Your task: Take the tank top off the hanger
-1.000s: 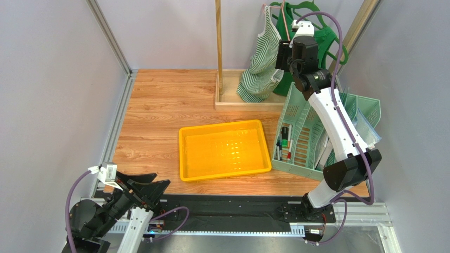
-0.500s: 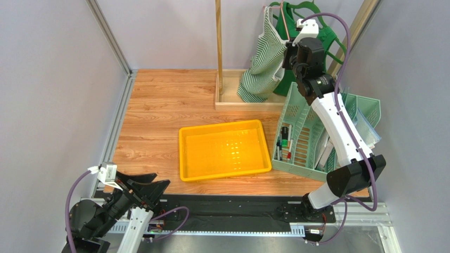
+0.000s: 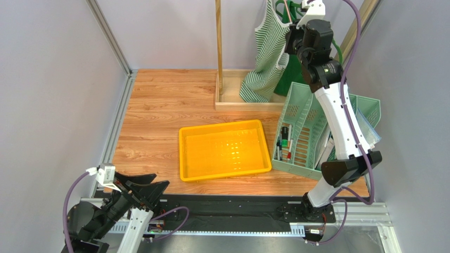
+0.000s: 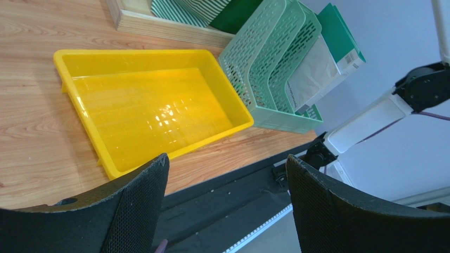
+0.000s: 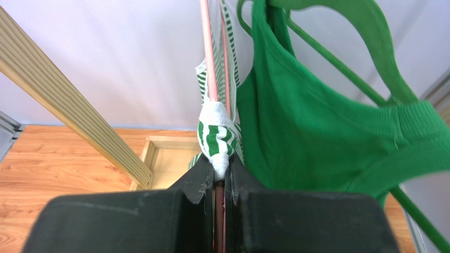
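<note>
A green-and-white striped tank top (image 3: 266,58) hangs from a thin pink hanger (image 3: 286,8) at the back right, beside a wooden post (image 3: 218,37). My right gripper (image 3: 291,38) is raised to its shoulder. In the right wrist view the gripper (image 5: 219,171) is shut on the bunched striped strap (image 5: 215,134), and the pink hanger rod (image 5: 207,52) runs between the fingers too. A plain green top (image 5: 317,121) on a green hanger (image 5: 380,37) hangs just to the right. My left gripper (image 3: 153,184) rests open at the near left edge, holding nothing (image 4: 227,158).
A yellow tray (image 3: 182,153) lies mid-table, its rim (image 4: 132,52) also showing in the left wrist view. A mint mesh file organizer (image 3: 301,132) with papers and pens stands right of it. The post rises from a wooden base box (image 3: 232,100).
My right gripper closed on the striped strap and rose toward the top of the view, lifting that side of the tank top. The left arm stayed still.
</note>
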`<state>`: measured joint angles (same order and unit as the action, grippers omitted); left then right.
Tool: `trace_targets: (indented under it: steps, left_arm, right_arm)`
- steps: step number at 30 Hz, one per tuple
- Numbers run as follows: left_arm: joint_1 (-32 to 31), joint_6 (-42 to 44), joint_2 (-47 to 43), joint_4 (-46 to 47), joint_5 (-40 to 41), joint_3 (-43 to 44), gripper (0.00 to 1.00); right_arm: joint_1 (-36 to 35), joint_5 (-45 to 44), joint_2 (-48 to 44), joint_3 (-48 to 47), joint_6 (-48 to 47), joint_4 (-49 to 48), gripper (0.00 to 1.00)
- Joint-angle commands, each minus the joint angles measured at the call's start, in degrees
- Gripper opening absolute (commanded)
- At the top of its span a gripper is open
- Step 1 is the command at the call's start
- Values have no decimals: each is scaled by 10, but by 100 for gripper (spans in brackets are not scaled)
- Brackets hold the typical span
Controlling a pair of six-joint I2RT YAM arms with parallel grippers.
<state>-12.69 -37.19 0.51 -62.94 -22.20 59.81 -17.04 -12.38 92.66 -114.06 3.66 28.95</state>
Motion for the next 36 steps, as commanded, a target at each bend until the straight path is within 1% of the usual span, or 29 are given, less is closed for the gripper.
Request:
trace_targets:
  steps: [1,3,4,8,12,13,17,21,25,28,31,36]
  left_arm:
    - [-1,-9,-9,11,-10,21,86]
    - [-1,-10,-9,9,-10,26,85]
    - [-1,-10,-9,5,-9,26,85]
    - [-1,-13,-9,-1,-10,28,85]
    - [-1,-17,-9,-1,-13,29,85]
    - [-1,-17,-9,0,-14,28,85]
    - [-1,-22,-9,4,-16,18,84]
    - [-1,-29,-9,10,-22,8,84]
    - [-1,-33,-11,12,-26,4,84]
    - [-1,-32,-11,12,-27,4,84]
    - [-1,-31,-11,10,-29,4,84]
    - [-1,-32,-11,7,-28,7,84]
  right_arm:
    - [2,34,58,-139,16,13,0]
    - [1,48,96,-203,27,63,0]
    - [1,64,104,-216,35,78,0]
    - [0,96,113,-223,80,108,0]
    - [1,115,100,-220,111,138,0]
    - [1,137,87,-215,116,140,0]
    - [2,147,46,-162,130,129,0]
    - [15,180,32,-151,144,123,0]
    - [52,277,61,-187,186,128,0]
    - [67,335,91,-222,207,130,0]
    - [73,377,117,-246,235,127,0]
    - [88,436,144,-252,308,103,0]
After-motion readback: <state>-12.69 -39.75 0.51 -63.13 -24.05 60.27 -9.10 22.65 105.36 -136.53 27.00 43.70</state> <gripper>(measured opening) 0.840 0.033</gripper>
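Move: Hanging from the right hand's fingers, already shut on its strap at the pink hanger's near end, the striped tank top has its middle some 6 cm ahead, 5 cm left and 16 cm below. The hanger's middle is about 12 cm ahead, 2 cm left and 7 cm up. The green tank top lies roughly 8 cm ahead, 8 cm right and 10 cm lower. From the left hand, the striped top is about 50 cm ahead, 36 cm right and near level. Swinging the pinched strap and hanger end about 5 cm left, away from the green tank top, the right hand first reaches nearly 2 cm forward, then draws back about 3 cm and eases forward again. Its wrist turns counter-clockwise some 20 degrees, rolls left side up nearly 30 and tips slightly down, fingers keeping shut. ##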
